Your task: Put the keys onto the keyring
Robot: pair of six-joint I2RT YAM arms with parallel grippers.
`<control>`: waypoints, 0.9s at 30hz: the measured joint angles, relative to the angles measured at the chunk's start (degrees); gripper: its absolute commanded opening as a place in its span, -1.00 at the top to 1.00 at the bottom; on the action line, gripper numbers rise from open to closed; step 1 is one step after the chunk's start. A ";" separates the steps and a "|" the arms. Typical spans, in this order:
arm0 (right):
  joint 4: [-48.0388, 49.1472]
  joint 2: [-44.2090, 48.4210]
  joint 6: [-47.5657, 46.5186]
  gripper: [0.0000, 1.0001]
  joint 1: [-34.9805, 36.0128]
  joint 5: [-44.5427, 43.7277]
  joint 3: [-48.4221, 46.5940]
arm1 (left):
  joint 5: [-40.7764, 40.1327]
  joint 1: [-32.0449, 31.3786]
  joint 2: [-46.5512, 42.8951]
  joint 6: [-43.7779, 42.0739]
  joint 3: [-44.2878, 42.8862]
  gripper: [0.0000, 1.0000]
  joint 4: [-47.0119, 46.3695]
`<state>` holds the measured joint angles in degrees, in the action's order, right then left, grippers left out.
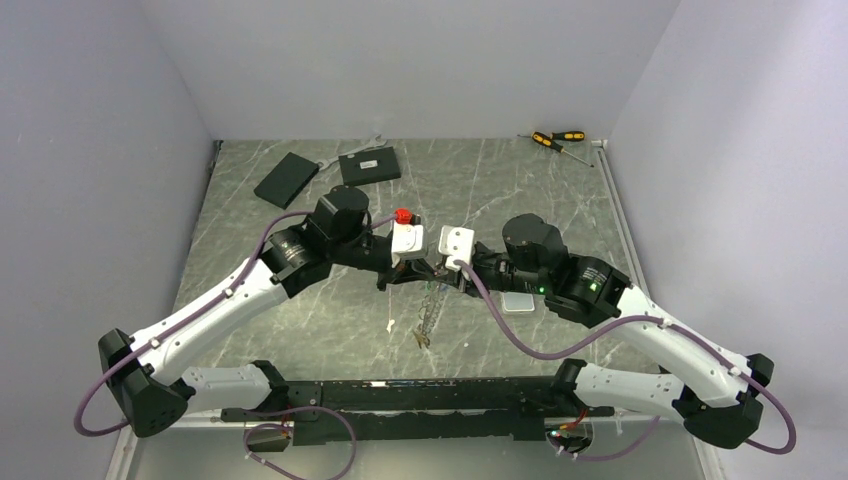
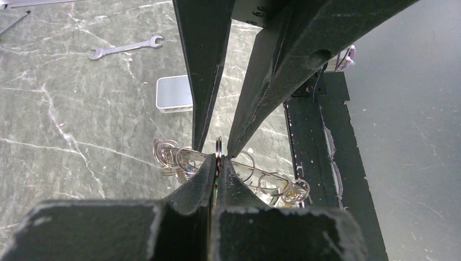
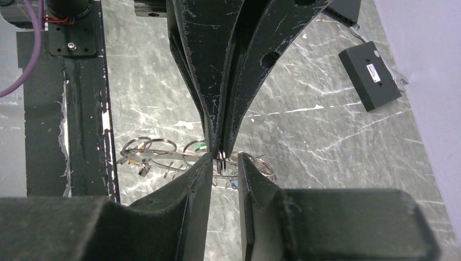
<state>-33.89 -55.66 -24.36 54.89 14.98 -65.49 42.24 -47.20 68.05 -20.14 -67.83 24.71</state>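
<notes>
Both grippers meet above the middle of the table. My left gripper is shut on a thin split ring, seen edge-on. That ring belongs to the keyring, a grey metal band strung with small rings. The keys dangle from it, with a green tag and a blue one showing. My right gripper is open, its fingers on either side of the held ring without touching it.
Two flat black boxes lie at the back left, and screwdrivers at the back right. A wrench and a white box lie on the marble. The black base rail runs along the near edge.
</notes>
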 measured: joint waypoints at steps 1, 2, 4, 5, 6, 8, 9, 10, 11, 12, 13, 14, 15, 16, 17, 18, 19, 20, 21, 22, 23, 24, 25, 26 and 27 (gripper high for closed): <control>0.07 -0.09 -0.02 0.52 0.00 -0.02 0.00 | -0.04 0.02 -0.13 -0.02 0.00 1.00 0.02; 0.13 -0.11 -0.07 0.55 0.00 -0.04 0.00 | -0.04 0.02 -0.22 0.00 0.00 1.00 0.04; 0.13 -0.11 -0.09 0.63 0.04 -0.11 0.00 | -0.04 0.02 -0.28 -0.02 0.02 1.00 0.02; 0.13 -0.11 -0.09 0.67 0.04 -0.09 0.00 | -0.07 0.02 -0.31 -0.02 0.02 1.00 0.02; 0.13 -0.11 -0.09 0.75 0.07 -0.07 0.00 | -0.07 0.04 -0.31 -0.02 0.02 1.00 0.00; 0.13 -0.11 -0.11 0.89 0.07 -0.07 0.00 | -0.04 0.09 -0.33 0.00 0.02 1.00 0.00; 0.13 -0.11 -0.17 0.95 0.07 -0.07 0.00 | -0.04 0.09 -0.35 0.00 0.02 1.00 -0.02; 0.11 -0.11 -0.13 1.00 0.07 -0.07 0.00 | -0.04 0.09 -0.35 0.02 0.02 1.00 -0.02; 0.11 -0.11 -0.13 1.00 0.07 -0.09 0.00 | -0.02 0.11 -0.35 0.07 0.02 1.00 -0.02; 0.11 -0.11 -0.11 1.00 0.07 -0.09 0.00 | -0.02 0.11 -0.35 0.09 0.02 1.00 -0.02; 0.11 -0.13 -0.13 1.00 0.04 -0.11 0.00 | -0.02 0.11 -0.35 0.09 0.02 1.00 -0.02; 0.11 -0.13 -0.15 1.00 0.04 -0.13 0.00 | -0.02 0.11 -0.35 0.09 0.02 1.00 0.00; 0.11 -0.13 -0.15 1.00 0.04 -0.13 0.00 | -0.04 0.11 -0.35 0.09 0.02 1.00 -0.02; 0.13 -0.11 -0.15 1.00 0.04 -0.13 0.00 | -0.02 0.11 -0.35 0.09 0.02 1.00 -0.02; 0.13 -0.11 -0.13 1.00 0.04 -0.13 0.02 | -0.04 0.11 -0.35 0.11 0.02 1.00 -0.02; 0.17 -0.07 -0.13 1.00 0.04 -0.13 0.09 | -0.04 0.11 -0.35 0.11 0.02 1.00 -0.02; 0.50 0.09 -0.13 1.00 0.04 -0.13 0.37 | -0.04 0.11 -0.35 0.11 0.02 1.00 0.00; 0.72 0.26 -0.13 1.00 0.04 -0.13 0.59 | -0.02 0.11 -0.35 0.11 0.02 0.89 0.00; 1.01 0.46 -0.11 1.00 0.04 -0.15 0.85 | -0.04 0.11 -0.35 0.11 0.02 0.73 0.00; 1.44 0.74 -0.11 1.00 0.04 -0.15 1.22 | -0.04 0.11 -0.35 0.09 0.02 0.57 0.00; 1.92 1.11 -0.09 1.00 0.07 -0.15 1.66 | -0.09 0.11 -0.39 0.15 0.04 0.39 -0.11; 2.27 1.42 -0.07 1.00 0.07 -0.15 2.03 | -0.11 0.11 -0.44 0.07 0.09 0.23 -0.26; 2.69 1.81 -0.04 1.00 0.07 -0.33 2.56 | -0.11 0.11 -0.68 0.17 0.11 0.10 -0.44; 2.99 2.25 0.07 1.00 0.04 -0.52 3.13 | -0.15 0.11 -1.03 0.20 0.13 0.01 -0.59; 3.39 2.64 0.15 1.00 0.04 -0.57 3.67 | -0.24 0.11 -1.64 0.20 0.33 -0.05 -0.92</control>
<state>-30.50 -53.01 -24.21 54.94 14.41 -61.82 42.00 -47.09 66.41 -19.94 -67.51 23.79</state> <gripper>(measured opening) 0.015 0.413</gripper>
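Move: Still pinched in the left hand's shut fingertips, the keyring hangs with its middle some 5 cm below and 2 cm back of that hand, level with it sideways. From the right hand it is about 2 cm back, 5 cm down and straight below sideways, its top already between the half-parted fingertips. From the right hand, the green key hangs 4 cm down, 1 cm back and 1 cm left; the white tray lies some 18 cm right, 3 cm ahead and 26 cm below. Holding its place, the right hand closes its slightly parted fingertips on the small rings at the top of the keyring and pinches them shut. The left hand keeps its own pinch beside it until the right has hold, then lets go, opening nearly halfway and just starting to rise, about 1 cm. ##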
